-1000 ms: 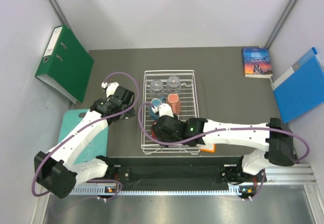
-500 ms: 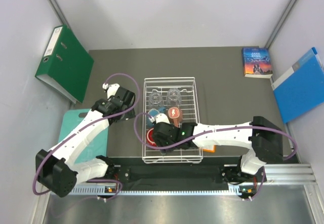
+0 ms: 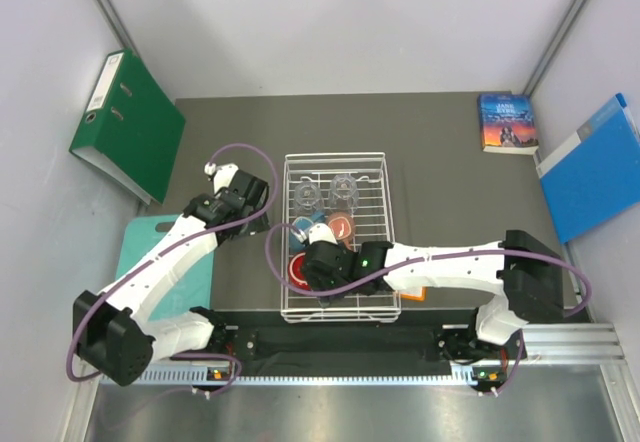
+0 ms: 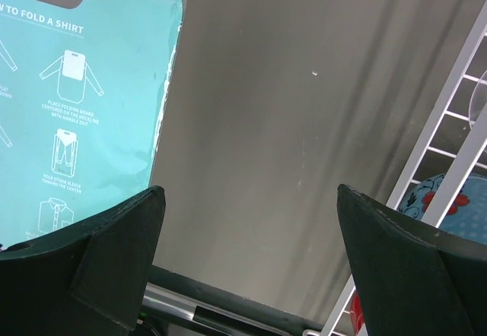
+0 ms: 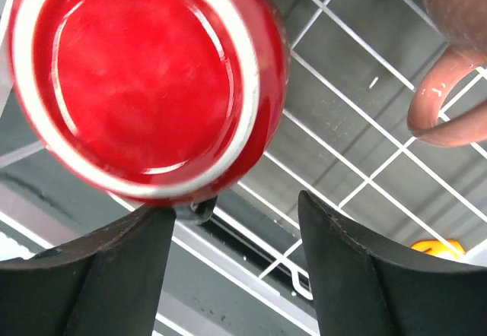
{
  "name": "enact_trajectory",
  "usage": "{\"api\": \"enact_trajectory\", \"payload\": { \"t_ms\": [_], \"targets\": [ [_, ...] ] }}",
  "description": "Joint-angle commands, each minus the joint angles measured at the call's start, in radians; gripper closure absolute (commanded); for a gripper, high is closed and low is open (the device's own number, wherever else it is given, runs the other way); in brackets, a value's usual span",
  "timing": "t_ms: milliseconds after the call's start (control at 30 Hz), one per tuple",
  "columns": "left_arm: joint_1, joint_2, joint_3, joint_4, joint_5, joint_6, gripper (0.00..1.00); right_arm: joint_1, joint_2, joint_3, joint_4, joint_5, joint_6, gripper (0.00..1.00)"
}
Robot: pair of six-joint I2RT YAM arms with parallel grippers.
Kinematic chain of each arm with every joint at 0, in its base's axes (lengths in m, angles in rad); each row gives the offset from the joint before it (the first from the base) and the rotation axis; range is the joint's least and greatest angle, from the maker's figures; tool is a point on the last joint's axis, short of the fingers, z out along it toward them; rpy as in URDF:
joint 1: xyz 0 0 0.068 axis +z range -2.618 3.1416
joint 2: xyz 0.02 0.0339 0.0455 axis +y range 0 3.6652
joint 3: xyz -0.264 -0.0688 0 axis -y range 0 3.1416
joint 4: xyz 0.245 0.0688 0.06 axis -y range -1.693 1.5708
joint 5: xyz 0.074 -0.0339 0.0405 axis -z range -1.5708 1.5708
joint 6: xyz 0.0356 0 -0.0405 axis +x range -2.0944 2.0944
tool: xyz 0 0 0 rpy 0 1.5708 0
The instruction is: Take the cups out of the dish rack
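Note:
The white wire dish rack (image 3: 390,262) stands mid-table. In it are two clear glass tumblers (image 3: 308,195) (image 3: 343,190) at the back, a light-blue mug (image 3: 301,227), a salmon-pink mug (image 3: 343,225) and a red mug (image 3: 297,268) at the front left. My right gripper (image 3: 313,270) is open, low in the rack beside the red mug. In the right wrist view (image 5: 236,267) its left finger (image 5: 99,275) sits under the red mug's (image 5: 144,77) edge; the salmon mug's handle (image 5: 441,96) is at upper right. My left gripper (image 3: 243,217) is open and empty over the table left of the rack.
A teal shirt-folding board (image 4: 76,100) lies at the left. A green binder (image 3: 128,127) leans at the back left, and a book (image 3: 507,122) and a blue folder (image 3: 595,172) lie at the right. The rack's orange tag (image 5: 434,248) is at its near right corner.
The rack has slid a little toward the near edge. My right gripper has moved down inside it, and the red mug now shows at its left. The left arm has barely moved.

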Motion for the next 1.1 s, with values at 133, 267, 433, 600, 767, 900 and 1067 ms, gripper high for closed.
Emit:
{"api": "enact_trajectory", "payload": {
  "t_ms": [133, 267, 433, 600, 767, 900, 1067],
  "targets": [
    [-0.004, 0.024, 0.008, 0.048, 0.012, 0.003, 0.01, 0.03, -0.049, -0.026, 0.035, -0.071, -0.055, 0.41],
    [-0.006, 0.025, 0.003, 0.048, 0.013, 0.003, 0.01, 0.03, -0.058, -0.066, 0.084, -0.09, -0.063, 0.55],
    [-0.006, 0.034, 0.003, 0.048, 0.01, 0.0, 0.01, 0.028, -0.035, -0.077, 0.115, -0.108, -0.077, 0.55],
    [-0.006, 0.039, 0.003, 0.048, 0.009, -0.006, 0.01, 0.03, -0.012, -0.075, 0.118, -0.108, -0.083, 1.0],
    [-0.006, 0.037, 0.014, 0.045, -0.007, -0.003, 0.01, 0.034, -0.058, -0.025, 0.069, -0.073, -0.106, 1.0],
    [-0.006, 0.043, 0.034, 0.048, -0.028, 0.013, 0.01, 0.033, -0.11, 0.067, -0.028, -0.022, -0.141, 1.0],
    [-0.006, 0.063, 0.057, 0.051, -0.033, 0.016, 0.01, 0.033, -0.139, 0.174, -0.136, 0.008, -0.169, 1.0]
  ]
}}
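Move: The red mug stands upside down in the rack, its middle about 4 cm ahead and 4 cm left of the right hand, roughly level with it; its handle points back at the open fingers. The blue mug is some 13 cm ahead and 3 cm left of that hand, the pink mug 13 cm ahead and 5 cm right. From the left hand the red mug lies about 9 cm back, 14 cm right and 5 cm lower. The red mug's handle is pinched between the right fingertips: the hand eases about 1.5 cm back and 1 cm left, turning a little counter-clockwise as the half-open fingers close nearly shut on it. Keeping the grip, it then goes some 2 cm up and 2 cm right. ##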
